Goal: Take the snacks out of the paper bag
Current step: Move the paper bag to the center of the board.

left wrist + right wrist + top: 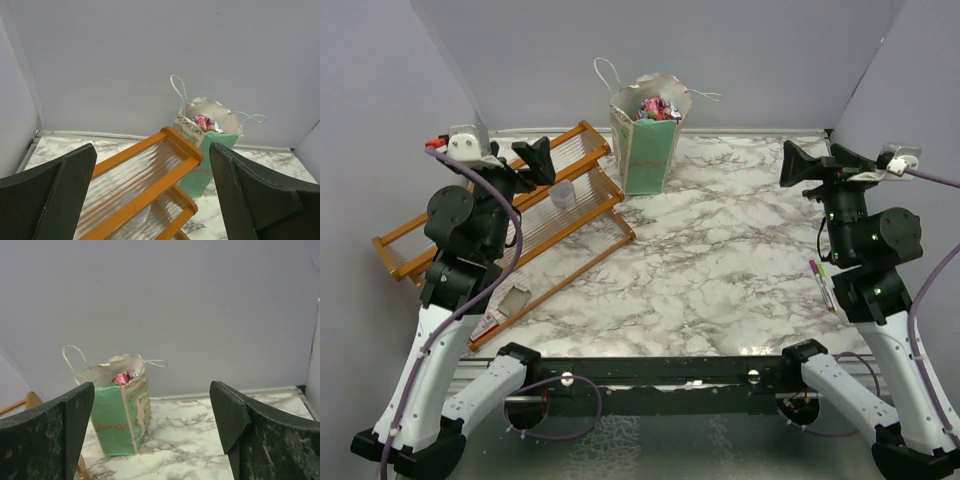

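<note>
The mint-green paper bag (647, 150) stands upright at the back of the marble table, its mouth open and string handles up. Bright foil snacks (655, 108) fill its top; they also show in the bag (207, 167) as snacks (206, 123) and in the bag (117, 415) as snacks (124, 377). My left gripper (535, 160) hangs open above the orange rack, well left of the bag. My right gripper (800, 165) hangs open at the right side, far from the bag. Neither holds anything; left gripper (152, 200) and right gripper (152, 435) show wide gaps.
An orange wooden rack (510, 215) lies slanted on the left, reaching close to the bag. A flattened red-and-white carton (505, 310) lies by its near end. A pink-capped pen (822, 283) lies at the right edge. Grey walls enclose the table.
</note>
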Motion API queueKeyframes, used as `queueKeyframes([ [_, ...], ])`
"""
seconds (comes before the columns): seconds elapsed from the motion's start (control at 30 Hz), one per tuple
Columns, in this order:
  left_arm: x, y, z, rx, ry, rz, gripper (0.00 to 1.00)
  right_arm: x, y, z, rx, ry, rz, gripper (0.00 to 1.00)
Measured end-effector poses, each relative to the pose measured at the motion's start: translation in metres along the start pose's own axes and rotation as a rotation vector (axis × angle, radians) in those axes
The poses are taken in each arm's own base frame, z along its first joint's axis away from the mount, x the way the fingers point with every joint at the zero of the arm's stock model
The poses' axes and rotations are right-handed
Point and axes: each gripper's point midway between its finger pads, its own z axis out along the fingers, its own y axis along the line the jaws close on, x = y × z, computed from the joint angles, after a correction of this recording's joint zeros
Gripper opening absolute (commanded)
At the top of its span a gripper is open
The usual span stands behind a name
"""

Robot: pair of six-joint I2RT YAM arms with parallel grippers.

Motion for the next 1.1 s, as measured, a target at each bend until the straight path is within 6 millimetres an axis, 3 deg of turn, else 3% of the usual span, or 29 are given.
queueKeyframes([
  [0.27,0.001,-0.037,0.037,0.146,0.039,0.027,0.99,0.045,-0.042,0.025,0.141,0.105,0.006,0.99],
  [0.5,0.013,-0.062,0.045,0.277,0.056,0.082,0.99,0.079,-0.053,0.038,0.144,0.192,0.059,0.99],
  [0.63,0.020,-0.073,0.041,0.337,0.049,0.111,0.99,0.102,-0.050,0.048,0.112,0.252,0.117,0.99],
  [0.9,0.048,-0.078,0.032,0.396,0.062,0.162,0.99,0.174,-0.028,0.075,-0.003,0.422,0.324,0.99],
  [1.1,0.045,-0.082,0.021,0.422,0.022,0.178,0.99,0.220,-0.004,0.118,-0.108,0.502,0.556,0.99],
])
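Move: The paper bag of snacks stands about 36 cm ahead of the right gripper and 26 cm to its left, its middle some 33 cm lower. From the left gripper the same bag is roughly 36 cm ahead, 21 cm to the right and 34 cm below. The slatted wooden rack spreads about 13 cm ahead of the left gripper and 9 cm to its left, some 38 cm below; the clear cup on the rack sits about 24 cm straight ahead, equally low. Send the open right gripper forward about 18 cm and down nearly as far towards the paper bag, drifting slightly right first, then swinging left; tip its fingers down, turn them counter-clockwise towards the bag and roll its left side up. Bring the left gripper about 9 cm right, first forward and then easing slightly back, turning some 20 degrees clockwise and rolling its left side up. Keep both open and touch nothing. ##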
